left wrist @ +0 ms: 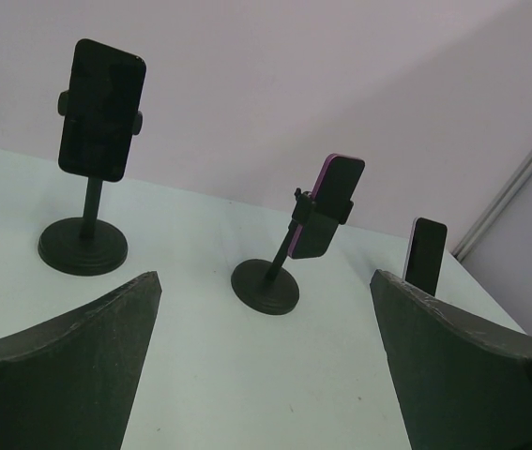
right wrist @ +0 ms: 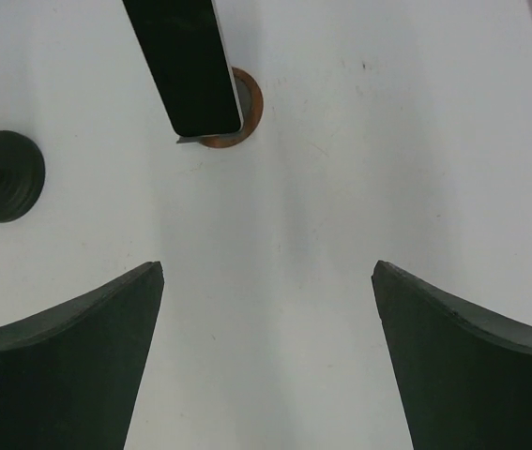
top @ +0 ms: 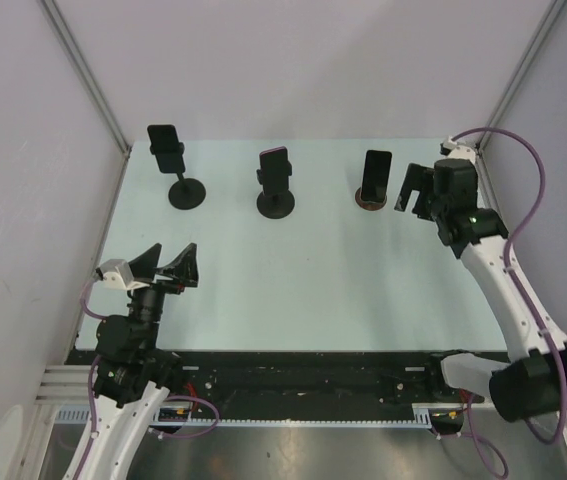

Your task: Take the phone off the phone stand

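Three phones stand in a row at the back of the table. The left phone [top: 165,147] [left wrist: 102,109] sits clamped on a black pole stand [top: 186,192]. The middle phone [top: 275,163] [left wrist: 329,204], purple-edged, tilts on a second black stand [top: 276,204]. The right phone [top: 377,172] [right wrist: 186,61] leans in a round brown stand [top: 369,200] [right wrist: 249,109]. My right gripper [top: 413,193] [right wrist: 267,267] hovers open just right of that phone, touching nothing. Open and holding nothing, my left gripper [top: 166,265] [left wrist: 266,277] is raised high at the near left, well short of the stands.
The pale table [top: 313,290] is walled by white panels at the back and on both sides. The middle stand's black base [right wrist: 3,175] shows at the left of the right wrist view. The right arm's purple cable [top: 523,160] loops near the back right corner.
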Action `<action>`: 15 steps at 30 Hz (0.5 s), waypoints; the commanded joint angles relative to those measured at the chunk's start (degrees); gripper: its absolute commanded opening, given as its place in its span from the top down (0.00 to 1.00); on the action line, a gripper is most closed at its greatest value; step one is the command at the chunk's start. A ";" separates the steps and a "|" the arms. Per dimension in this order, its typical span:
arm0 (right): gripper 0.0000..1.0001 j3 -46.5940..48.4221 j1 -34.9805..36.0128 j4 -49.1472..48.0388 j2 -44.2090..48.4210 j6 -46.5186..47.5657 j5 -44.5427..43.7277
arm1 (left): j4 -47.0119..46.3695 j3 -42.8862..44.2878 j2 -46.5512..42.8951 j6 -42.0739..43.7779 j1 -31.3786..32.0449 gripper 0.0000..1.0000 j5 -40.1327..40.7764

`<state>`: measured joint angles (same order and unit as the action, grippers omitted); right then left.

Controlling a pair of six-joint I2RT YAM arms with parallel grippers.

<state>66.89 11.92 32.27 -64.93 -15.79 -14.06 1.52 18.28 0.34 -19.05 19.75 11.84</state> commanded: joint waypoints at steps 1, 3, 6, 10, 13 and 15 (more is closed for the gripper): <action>0.00 4.82 -0.76 -2.99 -7.83 -3.19 2.64 | 0.06 0.26 -5.00 0.06 0.20 0.00 0.20; 0.00 5.79 -0.67 -7.28 -12.30 -3.11 1.85 | 0.41 0.87 -2.99 0.41 0.12 0.00 0.38; 0.00 8.16 -0.15 -11.86 -18.19 -1.27 -1.39 | 0.41 1.58 -0.79 0.85 0.03 0.00 0.38; 0.00 9.31 0.47 -18.90 -22.42 0.85 -3.25 | 0.68 1.93 2.29 1.47 -0.32 0.00 0.12; 0.00 9.66 0.47 -24.87 -25.41 1.81 -3.34 | 0.85 2.20 4.40 1.65 -0.59 0.00 0.20; 0.00 11.14 0.73 -27.42 -27.00 2.34 -2.55 | 0.68 2.54 5.63 1.65 -0.85 0.00 0.03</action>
<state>73.60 12.27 15.84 -89.52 -15.35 -15.55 2.33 18.48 3.42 -18.37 19.55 11.84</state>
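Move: The phone on the rightmost stand is the right hand's target: its middle lies about 17 cm ahead of that hand, 6 cm to its left and roughly 12 cm lower. The round stand base is almost directly beneath the phone, about 24 cm below the hand. The middle phone stands some 23 cm to the left of the target phone and about level with it. From the left hand, the target phone is about 28 cm ahead, 41 cm to the right and 14 cm lower. Forward and down together at first, then forward almost level, the right hand sweeps about 11 cm out and 6 cm lower towards the phone on the rightmost stand, closing in from its near right side with fingers wide open. The wrist dips slightly and comes back; no touch on the phone can be made out. The left hand only starts to sink, by a centimetre or so. ##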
